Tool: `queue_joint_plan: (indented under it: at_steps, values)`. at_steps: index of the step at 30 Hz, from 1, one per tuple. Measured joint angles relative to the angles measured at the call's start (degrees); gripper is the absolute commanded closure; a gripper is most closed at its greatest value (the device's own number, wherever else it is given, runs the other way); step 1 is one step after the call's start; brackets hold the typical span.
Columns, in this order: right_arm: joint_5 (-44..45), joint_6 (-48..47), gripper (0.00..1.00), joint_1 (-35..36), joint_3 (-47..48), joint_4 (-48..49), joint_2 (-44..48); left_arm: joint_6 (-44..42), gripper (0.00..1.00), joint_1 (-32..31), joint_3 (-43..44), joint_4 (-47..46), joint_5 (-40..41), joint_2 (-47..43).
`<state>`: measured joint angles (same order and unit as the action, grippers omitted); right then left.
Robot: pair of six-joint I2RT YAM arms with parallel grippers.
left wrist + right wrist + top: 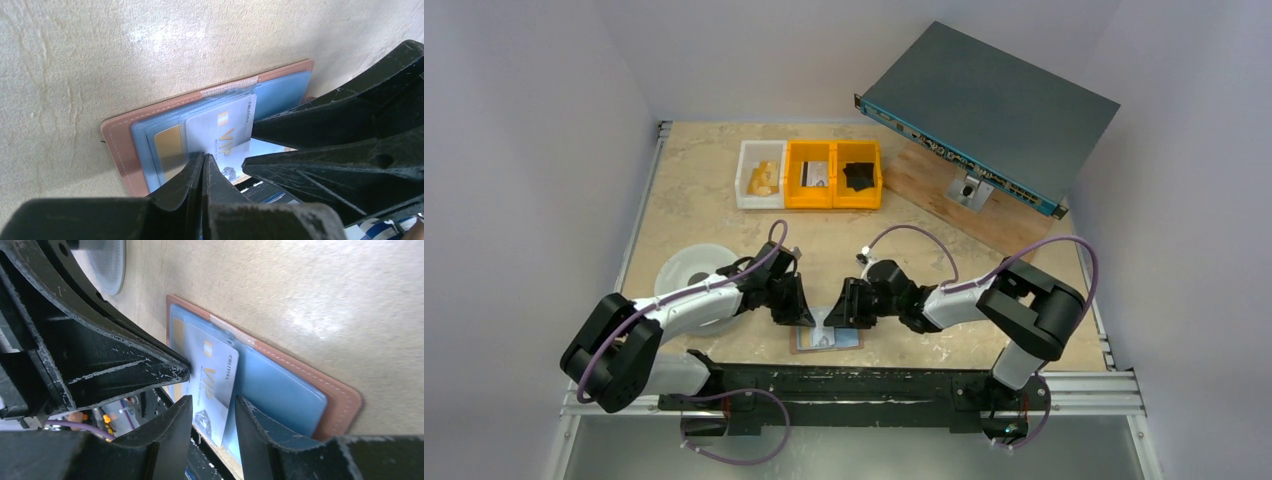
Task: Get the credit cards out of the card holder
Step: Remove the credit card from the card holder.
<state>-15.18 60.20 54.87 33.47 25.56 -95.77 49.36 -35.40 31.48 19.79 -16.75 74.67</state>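
Observation:
The card holder [829, 340] lies open and flat at the table's near edge, pinkish-tan outside [117, 145] with pale blue pockets [280, 385]. A pale silver-blue credit card marked VIP [225, 130] sticks partway out of a pocket toward the table edge. A gold card [167, 142] stays in the pocket beside it. My left gripper [205, 156] is shut, its tips down on the holder at the VIP card's edge with nothing between them. My right gripper [214, 402] is open, its fingers straddling the VIP card's [212, 380] outer end without closing on it.
At the back stand a white bin [761, 175] and two yellow bins [834, 175]. A grey rack unit [984, 110] rests on a wooden board [984, 215] at the back right. A white round dish [689, 270] sits by the left arm. The black base rail [874, 380] runs just below the holder.

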Motion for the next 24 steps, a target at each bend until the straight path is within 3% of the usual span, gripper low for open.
queue_joint_plan:
  at_steps: [16,24]
  values:
    - [-9.66,9.07,0.73,-3.80,-7.82,24.02,-7.63,1.05,1.00,0.00,-0.11,-1.03,-0.26,0.63]
    - [-10.03,10.82,0.90,-4.39,-9.60,26.95,-8.83,1.07,1.00,0.00,-0.42,-1.53,-0.37,0.52]
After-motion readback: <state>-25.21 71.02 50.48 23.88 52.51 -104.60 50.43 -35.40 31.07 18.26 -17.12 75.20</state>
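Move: For the right hand, the VIP card's middle lies about 2 cm to the left, 1 cm back and 1 cm below, its right edge almost between the open fingers. The gold card's visible strip is some 6 cm left and 1 cm back, and the right blue sleeve about 3 cm right and 1 cm back, both about 1 cm lower. From the left hand's shut tips, the VIP card's middle is roughly 2 cm right and 1 cm ahead. Right hand eases about 1 cm right, back and down, flattening, fingers narrowing astride the VIP card's right edge. ##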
